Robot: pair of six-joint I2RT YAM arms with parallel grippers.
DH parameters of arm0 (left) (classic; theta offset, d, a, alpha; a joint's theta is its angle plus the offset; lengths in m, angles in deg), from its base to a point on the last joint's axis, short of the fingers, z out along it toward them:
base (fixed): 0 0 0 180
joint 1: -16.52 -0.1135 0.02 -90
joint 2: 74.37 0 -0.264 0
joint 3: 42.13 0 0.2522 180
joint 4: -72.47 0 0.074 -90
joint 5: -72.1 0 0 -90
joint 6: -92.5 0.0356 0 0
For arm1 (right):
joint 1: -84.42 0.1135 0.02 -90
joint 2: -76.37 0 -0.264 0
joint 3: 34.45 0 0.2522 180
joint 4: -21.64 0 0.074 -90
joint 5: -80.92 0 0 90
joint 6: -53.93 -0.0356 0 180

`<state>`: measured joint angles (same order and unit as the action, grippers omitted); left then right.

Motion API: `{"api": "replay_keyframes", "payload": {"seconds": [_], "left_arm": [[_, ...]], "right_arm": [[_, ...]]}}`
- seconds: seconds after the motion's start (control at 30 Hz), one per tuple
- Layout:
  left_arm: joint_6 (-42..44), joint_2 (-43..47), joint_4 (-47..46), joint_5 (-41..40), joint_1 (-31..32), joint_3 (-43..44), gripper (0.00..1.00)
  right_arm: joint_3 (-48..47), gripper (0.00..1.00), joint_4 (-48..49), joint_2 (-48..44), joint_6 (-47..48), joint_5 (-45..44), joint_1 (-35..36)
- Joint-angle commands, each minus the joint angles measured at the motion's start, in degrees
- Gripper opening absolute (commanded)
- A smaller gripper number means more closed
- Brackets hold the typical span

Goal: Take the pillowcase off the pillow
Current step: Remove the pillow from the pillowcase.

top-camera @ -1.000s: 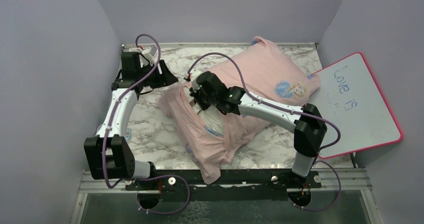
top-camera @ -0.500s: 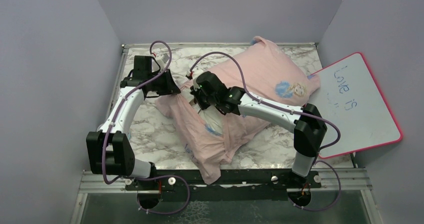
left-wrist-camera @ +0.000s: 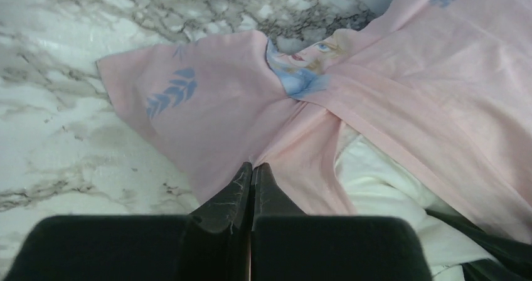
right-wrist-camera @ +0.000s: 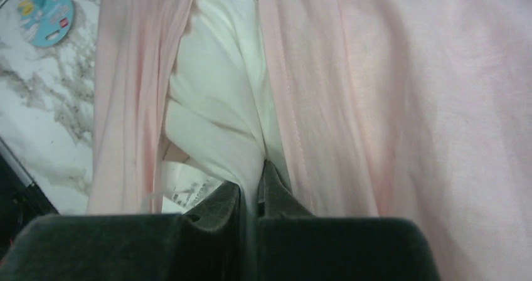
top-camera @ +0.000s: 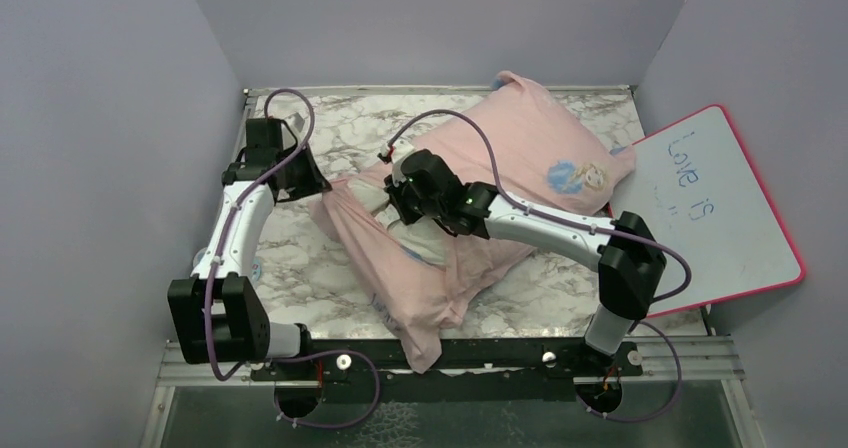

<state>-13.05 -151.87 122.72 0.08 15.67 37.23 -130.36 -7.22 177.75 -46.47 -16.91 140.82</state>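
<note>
The pale pink pillowcase (top-camera: 540, 148) lies slantwise across the marble table, still around most of the pillow. A blue princess print shows on it. The white pillow (top-camera: 412, 236) bulges out of the case's open end near the middle. My left gripper (top-camera: 312, 186) is at the case's left corner. In the left wrist view it (left-wrist-camera: 252, 165) is shut on a pinch of pillowcase (left-wrist-camera: 207, 105), whose folds run to its tips. My right gripper (top-camera: 398, 208) is at the opening, shut (right-wrist-camera: 257, 179) on white pillow (right-wrist-camera: 219, 105) cloth between the pink pillowcase (right-wrist-camera: 408, 105) edges.
A pink-framed whiteboard (top-camera: 715, 208) with blue writing leans at the table's right edge. Grey walls close in the left, back and right. A white care label (right-wrist-camera: 185, 192) hangs by the right jaws. A round blue sticker (right-wrist-camera: 44, 8) sits on the marble table (top-camera: 300, 258).
My left gripper reached in to the case's left corner, closed on the fabric and drew back left, stretching the corner out. The right arm shifted slightly, still holding the pillow.
</note>
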Motion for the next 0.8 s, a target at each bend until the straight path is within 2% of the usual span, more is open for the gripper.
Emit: {"api": "replay_keyframes", "payload": {"seconds": [0.0, 0.13, 0.3, 0.33, 0.37, 0.47, 0.57, 0.63, 0.77], "left_arm": [[-1.0, -1.8, -4.8, 0.8, -8.3, -5.6, 0.00], [-5.6, -3.8, -13.0, 13.2, -8.3, -12.9, 0.00], [-7.4, -1.9, -15.8, 12.5, -8.2, -17.7, 0.00], [-7.6, -1.5, -16.5, 13.3, -8.2, -18.4, 0.00], [-7.8, -1.0, -17.3, 14.1, -8.2, -19.1, 0.00], [-8.6, 1.1, -20.0, 17.0, -8.2, -20.6, 0.00], [-11.5, 3.2, -24.3, 20.6, -8.2, -22.8, 0.00], [-13.9, 4.5, -27.3, 22.6, -8.2, -24.5, 0.00], [-17.2, 6.6, -31.2, 25.7, -8.2, -27.3, 0.00]], "right_arm": [[6.6, 0.01, 3.0, -6.5, 4.5, 8.4, -0.3], [5.3, 0.01, 1.7, -6.0, 6.5, 11.2, -0.3], [1.1, 0.01, -2.9, -3.1, 6.1, 9.6, -0.4], [-0.4, 0.04, -3.6, -2.7, 6.4, 10.5, -0.4], [-1.6, 0.09, -4.3, -2.3, 7.1, 11.7, -0.4], [-5.6, 0.34, -6.6, -1.2, 9.6, 16.4, -0.3], [-9.6, 0.53, -8.9, 0.6, 12.7, 18.3, -0.3], [-12.3, 0.60, -10.6, 2.2, 13.9, 17.8, -0.3], [-19.5, 0.65, -16.6, 7.7, 15.8, 17.6, -0.3]]}}
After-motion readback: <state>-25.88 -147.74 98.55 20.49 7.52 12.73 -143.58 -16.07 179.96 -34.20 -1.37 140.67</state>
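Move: The left hand already pinches the pillowcase hem; the middle of the exposed pillow lies about 16 cm to its right, 7 cm back and 5 cm below. The right hand still grips that pillow fabric, whose middle is some 2 cm back and 4 cm below it, with the pinched hem 15 cm to its left and 6 cm ahead. The pillowcase's near corner lies some 27 cm back from the right hand, 4 cm right and 12 cm below. Left hand draws the pinched hem about 7 cm down and back; right opens off the pillow, rising. ##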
